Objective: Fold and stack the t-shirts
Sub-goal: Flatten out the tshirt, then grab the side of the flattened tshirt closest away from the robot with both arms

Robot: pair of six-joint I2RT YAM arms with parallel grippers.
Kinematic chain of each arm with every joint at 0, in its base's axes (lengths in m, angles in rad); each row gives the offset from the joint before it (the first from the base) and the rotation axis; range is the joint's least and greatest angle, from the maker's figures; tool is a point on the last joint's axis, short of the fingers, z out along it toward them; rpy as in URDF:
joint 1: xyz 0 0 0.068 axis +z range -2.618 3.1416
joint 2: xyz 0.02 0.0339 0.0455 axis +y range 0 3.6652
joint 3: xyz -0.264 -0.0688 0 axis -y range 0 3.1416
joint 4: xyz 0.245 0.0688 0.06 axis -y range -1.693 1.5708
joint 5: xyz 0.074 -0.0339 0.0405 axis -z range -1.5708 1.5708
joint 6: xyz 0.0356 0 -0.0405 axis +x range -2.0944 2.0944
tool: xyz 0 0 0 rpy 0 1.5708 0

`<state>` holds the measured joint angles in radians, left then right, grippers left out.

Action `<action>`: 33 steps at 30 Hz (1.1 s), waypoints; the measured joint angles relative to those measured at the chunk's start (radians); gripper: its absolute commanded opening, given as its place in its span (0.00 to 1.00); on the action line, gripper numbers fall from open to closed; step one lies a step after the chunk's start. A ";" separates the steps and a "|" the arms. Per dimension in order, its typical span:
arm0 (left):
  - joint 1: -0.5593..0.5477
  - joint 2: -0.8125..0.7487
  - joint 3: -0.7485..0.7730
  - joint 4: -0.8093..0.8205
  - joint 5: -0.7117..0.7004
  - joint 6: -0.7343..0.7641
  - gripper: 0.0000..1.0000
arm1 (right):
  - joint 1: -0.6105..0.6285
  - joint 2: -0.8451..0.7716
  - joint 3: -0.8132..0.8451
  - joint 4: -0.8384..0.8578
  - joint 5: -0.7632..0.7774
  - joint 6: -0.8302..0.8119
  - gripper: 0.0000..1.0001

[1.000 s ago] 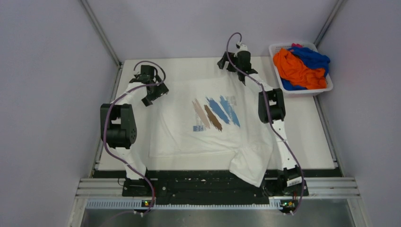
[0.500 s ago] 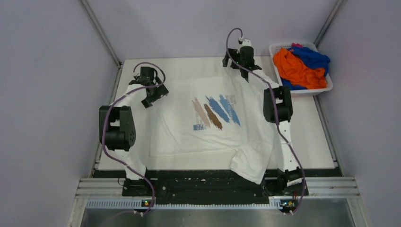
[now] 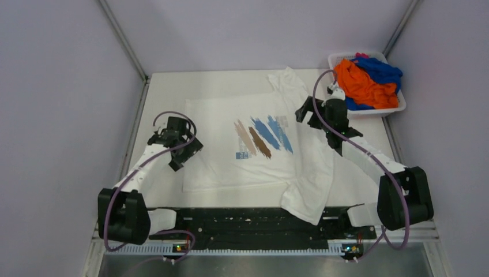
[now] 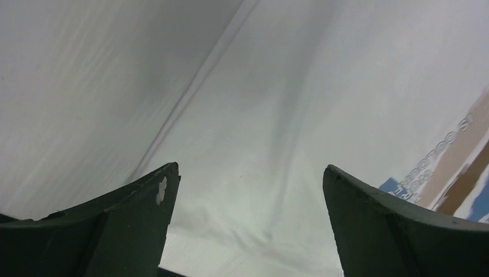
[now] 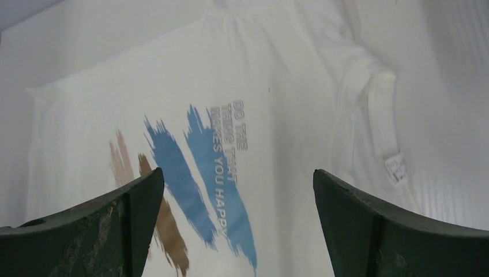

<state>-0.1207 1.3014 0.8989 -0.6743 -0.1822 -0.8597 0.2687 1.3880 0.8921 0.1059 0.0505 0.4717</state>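
Observation:
A white t-shirt (image 3: 230,164) with blue and brown brush-stroke print (image 3: 262,137) lies spread face up on the table. One sleeve (image 3: 286,81) points to the far edge, and its near right part (image 3: 308,199) is bunched and hangs over the front edge. My left gripper (image 3: 187,157) hovers open over the shirt's left edge, with plain white cloth (image 4: 277,86) under its jaws (image 4: 251,167). My right gripper (image 3: 303,112) is open above the shirt's right side, the print (image 5: 196,161) just to its left. Neither holds anything. Orange (image 3: 360,83), blue (image 3: 380,70) and pink-red (image 3: 361,56) t-shirts lie crumpled in the basket.
A white plastic basket (image 3: 398,107) stands at the table's far right corner. Grey walls close in both sides and the back. A black rail (image 3: 242,222) with the arm bases runs along the near edge.
Both arms have pulled back from the far side. The left gripper came nearer along the shirt's left edge; the right gripper swung right and nearer, uncovering the far sleeve. Both stayed open.

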 measured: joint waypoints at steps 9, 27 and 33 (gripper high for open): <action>-0.072 -0.088 -0.151 0.019 0.064 -0.049 0.99 | 0.005 0.003 -0.236 -0.002 -0.136 0.054 0.99; -0.031 0.642 0.451 0.139 -0.019 0.027 0.99 | 0.006 0.253 -0.127 0.106 -0.047 0.086 0.99; -0.003 0.765 0.634 0.110 -0.005 0.032 0.99 | -0.005 0.257 -0.125 0.094 0.052 0.117 0.99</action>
<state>-0.1238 2.0666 1.5326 -0.5640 -0.1871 -0.8272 0.2634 1.6455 0.7670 0.1997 0.1024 0.5884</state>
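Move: Lying some 18 cm ahead of the left hand, 2 cm to its right and 7 cm below is the t-shirt's far hem area; the near hem corner is about 13 cm back and 4 cm left, the print roughly 8 cm ahead and 27 cm right. Under the right hand, some 15 cm down, 2 cm back and 1 cm right, is the t-shirt's collar-side cloth, with the print 5 cm back and 13 cm left, and the far sleeve 21 cm ahead and 4 cm left. Swinging back about 5 cm and then some 24 cm forward, the open left hand comes down onto the cloth near the far hem corner and slides on forward over the last few centimetres. The right hand, also open, sinks about 14 cm while drawing back, tips some 17 degrees further down, eases forward again onto the cloth beside the print, and finally shifts 3 cm right, turning slightly clockwise. ##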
